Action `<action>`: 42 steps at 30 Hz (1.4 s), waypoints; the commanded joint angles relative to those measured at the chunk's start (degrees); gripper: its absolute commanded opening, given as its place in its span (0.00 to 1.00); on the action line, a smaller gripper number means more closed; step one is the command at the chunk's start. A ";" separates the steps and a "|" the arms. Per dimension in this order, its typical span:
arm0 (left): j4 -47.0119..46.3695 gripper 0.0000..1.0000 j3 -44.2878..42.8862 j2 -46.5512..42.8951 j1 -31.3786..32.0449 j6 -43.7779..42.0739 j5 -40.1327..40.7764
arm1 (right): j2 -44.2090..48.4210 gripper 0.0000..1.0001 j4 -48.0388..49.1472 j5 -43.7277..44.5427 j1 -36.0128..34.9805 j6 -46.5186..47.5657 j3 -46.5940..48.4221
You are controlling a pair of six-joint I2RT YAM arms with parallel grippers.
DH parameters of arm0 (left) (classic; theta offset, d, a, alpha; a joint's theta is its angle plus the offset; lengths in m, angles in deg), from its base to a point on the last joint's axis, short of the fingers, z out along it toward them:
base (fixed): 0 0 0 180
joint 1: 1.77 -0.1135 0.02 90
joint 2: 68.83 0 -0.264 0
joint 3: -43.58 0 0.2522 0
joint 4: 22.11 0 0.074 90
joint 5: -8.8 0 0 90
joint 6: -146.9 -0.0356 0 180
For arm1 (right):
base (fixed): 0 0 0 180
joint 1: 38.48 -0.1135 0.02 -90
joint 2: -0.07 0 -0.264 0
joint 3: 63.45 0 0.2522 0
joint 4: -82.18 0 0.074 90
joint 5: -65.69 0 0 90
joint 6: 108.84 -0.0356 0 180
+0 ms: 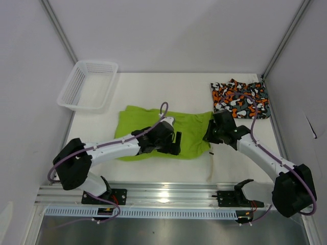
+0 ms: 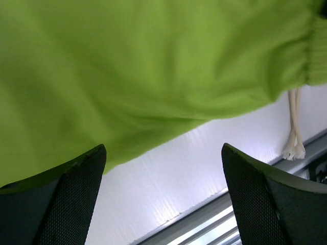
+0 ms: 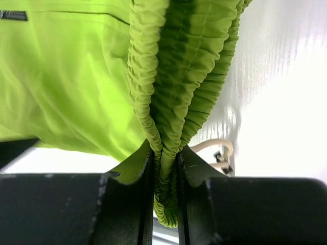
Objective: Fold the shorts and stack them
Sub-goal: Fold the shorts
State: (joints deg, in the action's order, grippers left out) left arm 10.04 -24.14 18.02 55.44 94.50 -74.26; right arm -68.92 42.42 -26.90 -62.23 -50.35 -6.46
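Observation:
The lime green shorts lie spread across the middle of the table. My right gripper is at their right end and is shut on the gathered elastic waistband, which bunches between the closed fingers. My left gripper hovers over the shorts' front edge. It stands open with nothing between its fingertips, and the green fabric fills the upper part of that view. A white drawstring trails off the waistband toward the rail. The camo shorts lie folded at the back right.
A white mesh basket sits at the back left corner. A metal rail runs along the table's near edge, with bare table between it and the shorts. White walls enclose the table on three sides.

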 commanded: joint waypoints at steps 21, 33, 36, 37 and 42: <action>3.94 0.85 4.64 -8.10 -26.45 -6.66 -0.70 | -9.85 0.00 -24.27 22.10 -15.63 6.37 25.76; -1.34 0.63 2.55 3.23 -21.54 -2.63 -7.47 | -12.13 0.00 -30.68 19.99 -15.89 10.15 38.42; -2.48 0.63 1.93 5.61 -19.17 -0.61 -7.47 | -13.88 0.00 -33.41 20.08 -16.59 10.24 42.20; -2.66 0.63 1.57 6.22 -18.46 -0.17 -7.47 | -14.32 0.00 -34.55 20.08 -16.77 10.24 43.16; -3.27 0.63 -0.19 8.25 -14.50 3.17 -4.65 | -16.96 0.00 -37.89 19.82 -17.91 9.80 48.78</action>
State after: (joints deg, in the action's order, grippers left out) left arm 8.75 -22.21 25.45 39.15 94.09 -79.86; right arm -84.87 7.77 -7.23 -79.30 -41.19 37.25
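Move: The left hand, empty and wide open, has the middle of the green shorts about 6 cm ahead, 6 cm to its left and 7 cm below; the shorts' near edge runs some 3 cm back from it. The right hand already pinches the gathered waistband, and from it that middle lies roughly 20 cm left, 1 cm ahead and 8 cm down. From the right hand, the drawstring trails about 9 cm back and 1 cm right, and the folded patterned shorts sit some 18 cm ahead and 15 cm right. Keeping its pinch on the gathered waistband, the right hand rolls some 20 degrees, its left side dipping, and lifts about 12 cm with a smaller drift left, drawing the band up over the shorts' right end. Meanwhile the left hand sweeps left and forward over the shorts, its fingers closing to about two thirds open, then comes back right by half of that leftward sweep while sinking 5 cm, until its fingertips press on the cloth near the middle. ##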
